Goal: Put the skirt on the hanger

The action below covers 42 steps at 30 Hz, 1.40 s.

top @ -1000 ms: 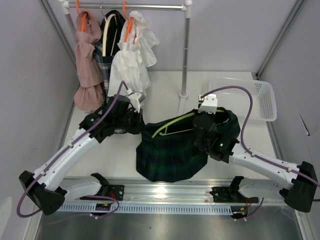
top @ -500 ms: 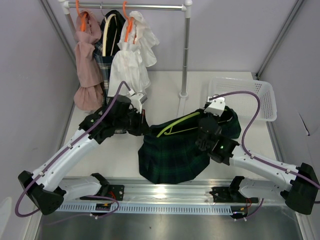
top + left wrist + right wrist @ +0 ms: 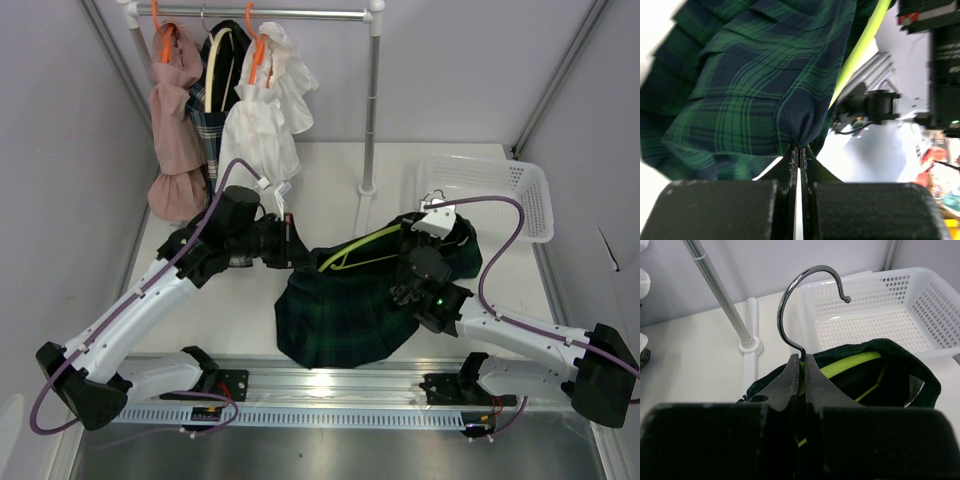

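Note:
A dark green plaid skirt (image 3: 345,305) hangs spread over the table middle, with a lime-green hanger (image 3: 365,245) inside its waist. My left gripper (image 3: 292,243) is shut on the skirt's left waist edge (image 3: 799,131); the fabric bunches at the fingertips. My right gripper (image 3: 415,262) is shut on the hanger at the base of its metal hook (image 3: 805,295), which rises above the fingers. The lime bar (image 3: 847,362) lies inside the skirt's open waist (image 3: 900,352).
A clothes rail (image 3: 265,13) at the back holds several garments on hangers at its left. Its upright pole (image 3: 371,110) and foot stand just behind the skirt. A white mesh basket (image 3: 500,195) sits at the right.
The left gripper has moved right, toward the hanger's left end, taking the skirt edge with it. The right gripper and hanger have shifted slightly right and nearer.

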### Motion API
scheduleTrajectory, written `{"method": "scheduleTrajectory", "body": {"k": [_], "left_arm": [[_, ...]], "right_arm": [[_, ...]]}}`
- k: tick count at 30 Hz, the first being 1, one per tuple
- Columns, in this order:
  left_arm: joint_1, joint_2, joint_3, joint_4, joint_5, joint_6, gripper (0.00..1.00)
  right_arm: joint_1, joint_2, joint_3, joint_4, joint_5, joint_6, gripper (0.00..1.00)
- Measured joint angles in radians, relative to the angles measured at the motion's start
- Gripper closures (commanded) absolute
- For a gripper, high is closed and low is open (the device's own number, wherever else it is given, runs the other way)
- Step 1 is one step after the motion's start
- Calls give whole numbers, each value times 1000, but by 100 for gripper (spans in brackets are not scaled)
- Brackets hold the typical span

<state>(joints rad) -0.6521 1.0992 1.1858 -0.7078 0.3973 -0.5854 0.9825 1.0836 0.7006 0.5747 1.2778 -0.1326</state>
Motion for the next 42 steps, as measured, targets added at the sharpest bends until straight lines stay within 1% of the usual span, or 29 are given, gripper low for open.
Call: {"method": "scheduleTrajectory", "body": {"k": [6,12,18,25,30,32,35,40,42], "left_arm": [[0,16,-18,81,39,-95,100],[5,25,-18,103,65,-144,100],[43,3,-5,126,122,-214,100],[89,-56,17,179,188,-335,100],[105,-64,19,240,198,-435,100],[109,-60,19,265,197,-467,100],[116,-44,19,288,197,-504,100],[124,-4,19,306,180,-536,100],[128,9,19,309,163,-540,100]], "right_arm": [[18,0,0,41,24,-29,100],[19,-6,0,71,43,-75,100],[12,-12,7,159,42,-182,100],[-10,29,97,248,15,-289,100],[-6,70,178,242,-3,-319,100],[3,72,203,217,-4,-314,100],[8,67,256,97,-7,-267,100],[22,17,295,-189,-19,-120,100],[22,-11,309,-321,-45,-45,100]]}}
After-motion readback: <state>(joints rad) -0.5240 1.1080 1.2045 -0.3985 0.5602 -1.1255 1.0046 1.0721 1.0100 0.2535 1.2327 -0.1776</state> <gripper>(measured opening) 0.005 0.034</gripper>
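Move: The hanger's left end, for which the left hand already pinches the skirt's waistband corner, lies about 3 cm right, 1 cm back and 1 cm below that hand. That waistband corner is about 27 cm left and 11 cm back from the right hand, which grips the hanger neck, at a similar height. The basket sits some 20 cm ahead, 21 cm right and 26 cm below the right hand; the rail post's foot is about 20 cm ahead, 12 cm left and 28 cm below. The skirt and the hanger inside its waist are raised together, both grips kept shut: the left hand edges 2 cm right, climbs nearly 10 cm, then reaches 3 cm forward as it sinks slightly. Its wrist tilts some 30 degrees, bringing the fingers nearly level and pointing right. The right hand rises about 9 cm by the hanger neck and eases down 1 cm. ##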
